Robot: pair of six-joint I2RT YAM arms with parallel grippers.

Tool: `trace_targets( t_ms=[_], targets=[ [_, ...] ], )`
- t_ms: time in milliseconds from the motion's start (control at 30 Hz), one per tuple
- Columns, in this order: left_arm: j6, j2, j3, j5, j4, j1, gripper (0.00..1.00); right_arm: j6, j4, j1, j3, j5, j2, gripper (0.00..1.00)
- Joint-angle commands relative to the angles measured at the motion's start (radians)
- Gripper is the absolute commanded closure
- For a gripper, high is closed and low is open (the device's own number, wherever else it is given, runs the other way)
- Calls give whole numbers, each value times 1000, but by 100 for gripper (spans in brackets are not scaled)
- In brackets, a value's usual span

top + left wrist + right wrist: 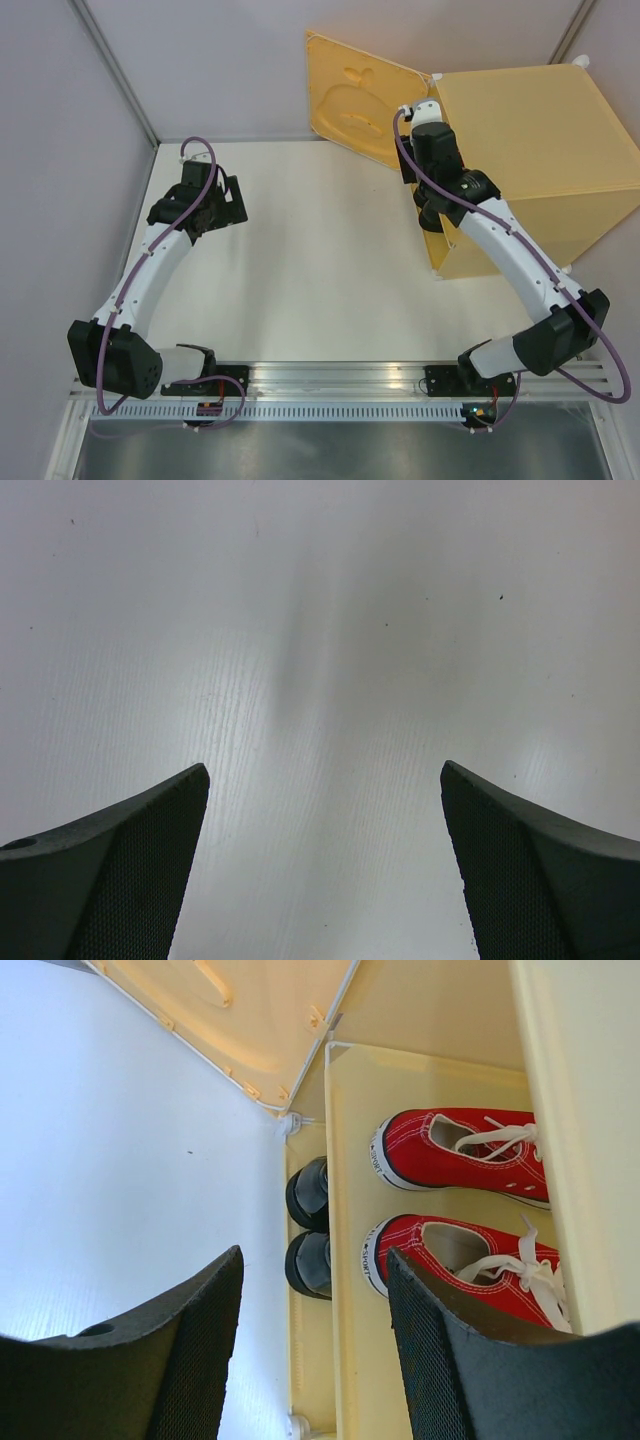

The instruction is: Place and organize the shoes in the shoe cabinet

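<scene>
The yellow-orange shoe cabinet (540,150) stands at the back right with its door (360,100) swung open. In the right wrist view two red sneakers (460,1150) (470,1260) lie heels outward on a shelf (350,1360) inside it. The heels of two black shoes (310,1195) (312,1263) show on the level below. My right gripper (313,1253) hangs open and empty just outside the cabinet opening (430,205). Over bare table at the left, my left gripper (324,766) (228,205) is wide open with nothing in it. From above, the red sneakers are hidden.
Grey walls close in the table (300,270) on the left and behind. The open door (240,1010) leans out toward the back left of the cabinet. An aluminium rail (340,380) with both arm bases runs along the near edge.
</scene>
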Motion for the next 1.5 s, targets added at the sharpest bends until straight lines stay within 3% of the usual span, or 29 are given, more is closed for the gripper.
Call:
trace_targets(
  t_ms=[0, 333, 633, 767, 900, 1133, 1467],
  targets=[
    [34, 5, -2, 22, 36, -1, 1, 54, 36, -3, -6, -3, -50, 36],
    [34, 9, -2, 24, 36, -1, 1, 106, 56, -1, -26, 47, -61, 37],
    [37, 5, -5, 28, 40, -1, 1, 106, 78, -1, -13, -96, -113, 36],
    [41, 2, -11, 73, 60, -1, 1, 93, 83, -3, 16, -154, -116, 27],
    [47, 1, -17, 62, 68, -1, 1, 71, 61, -3, 125, -187, -44, 18],
    [46, 5, -25, 22, 73, -1, 1, 73, -59, -3, 466, -174, 172, 4],
    [47, 28, -26, 22, 71, -1, 1, -80, 118, -88, 650, -301, 362, 2]
  ],
)
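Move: Some 29 cm ahead of the empty right hand, 13 cm to its left and about 14 cm lower is the middle of the shoe cabinet's open door. The two red shoes lie on the upper shelf about 10 cm lower and 15 cm to the hand's right, the nearer level with it, the farther 9 cm ahead. From the idle left hand, the door's middle is roughly 38 cm ahead, 31 cm right and 3 cm lower. Lifting clear of the shelf opening with nothing in its grip, the right hand at first only creeps up and slightly back, then rises in earnest to some 10 cm higher while drifting left, and finally runs about 9 cm forward towards the open door, nearly level at the end. The part-open fingers spread fully, and the wrist tips up and swings left about 10 degrees each. ##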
